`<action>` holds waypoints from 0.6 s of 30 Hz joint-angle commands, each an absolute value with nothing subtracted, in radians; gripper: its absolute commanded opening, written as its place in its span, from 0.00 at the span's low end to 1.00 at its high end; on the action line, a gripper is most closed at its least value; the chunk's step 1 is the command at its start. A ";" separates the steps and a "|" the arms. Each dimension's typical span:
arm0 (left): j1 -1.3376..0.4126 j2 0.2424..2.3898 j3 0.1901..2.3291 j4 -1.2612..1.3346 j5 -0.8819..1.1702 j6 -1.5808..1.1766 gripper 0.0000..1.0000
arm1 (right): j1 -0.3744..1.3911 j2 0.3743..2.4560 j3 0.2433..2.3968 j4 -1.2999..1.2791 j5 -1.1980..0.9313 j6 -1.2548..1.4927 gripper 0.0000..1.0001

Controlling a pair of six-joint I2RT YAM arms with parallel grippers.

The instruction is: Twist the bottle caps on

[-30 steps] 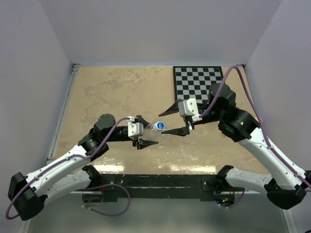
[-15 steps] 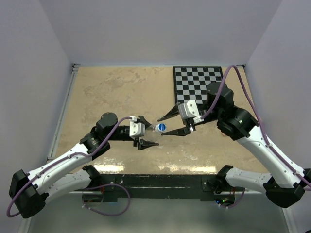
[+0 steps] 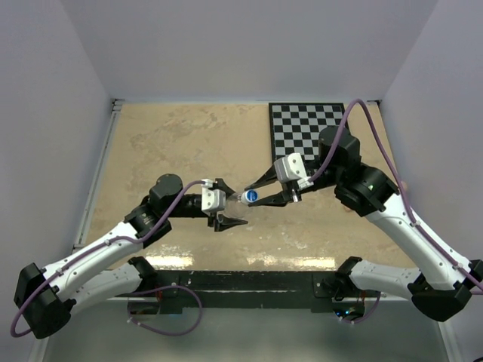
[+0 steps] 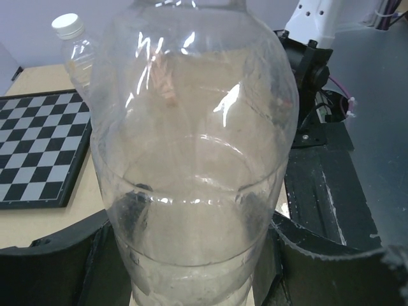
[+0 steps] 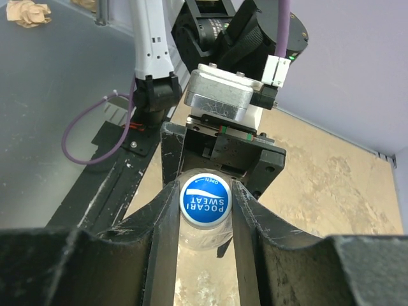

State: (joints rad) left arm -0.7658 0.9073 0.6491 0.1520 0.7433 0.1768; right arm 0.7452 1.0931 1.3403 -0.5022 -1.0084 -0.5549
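My left gripper (image 3: 229, 202) is shut on a short clear bottle (image 3: 237, 198), held upright above the table with its mouth up. In the left wrist view this bottle (image 4: 191, 127) fills the frame between the black fingers (image 4: 60, 261). A blue cap (image 3: 251, 195) sits on its mouth, and my right gripper (image 3: 253, 194) is shut on that cap. In the right wrist view, the blue cap (image 5: 204, 199) sits pinched between both fingers (image 5: 169, 217). A second clear bottle (image 4: 80, 57) with a white cap (image 4: 67, 24) stands behind, partly hidden.
A black-and-white chessboard (image 3: 306, 128) lies flat at the back right of the tan table (image 3: 173, 143). White walls enclose the table on three sides. The arms' black base rail (image 3: 241, 280) runs along the near edge.
The right gripper's jaws have closed from wide apart onto the blue cap, and the arm has edged left. The left gripper has kept its hold on the bottle.
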 commanded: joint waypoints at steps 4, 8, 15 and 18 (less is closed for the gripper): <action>-0.772 0.838 0.681 0.262 0.520 0.166 0.00 | 0.744 1.060 1.289 -0.335 -0.841 -0.356 0.00; -0.820 0.812 0.664 0.301 0.321 0.169 0.00 | 0.744 1.051 1.253 -0.256 -0.750 -0.238 0.00; -1.002 0.834 0.650 0.432 -0.105 0.218 0.00 | 0.744 1.049 1.186 -0.141 -0.635 -0.060 0.00; -1.028 0.860 0.632 0.538 -0.227 0.207 0.00 | 0.744 1.048 1.158 -0.106 -0.582 -0.006 0.00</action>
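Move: The right fingers already hold the cap on the mouth of the bottle, so the cap sits right at their hand point. The bottle's middle lies about 9 cm below that hand, some 3 cm to its left and 1 cm back. The chessboard lies about 25 cm ahead of the right hand, 22 cm to its right and 37 cm down. From the left hand, gripping the bottle low, the cap is roughly 12 cm up, 4 cm right and 2 cm ahead. Twist the cap against the bottle: carry both grippers together about 5 cm forward and a little up, turning the left gripper with the bottle some 30 degrees counter-clockwise. Meanwhile swing the right gripper about 20 degrees clockwise, with a slight tilt. Keep the right fingers pinching the cap's sides and the left fingers round the bottle. ##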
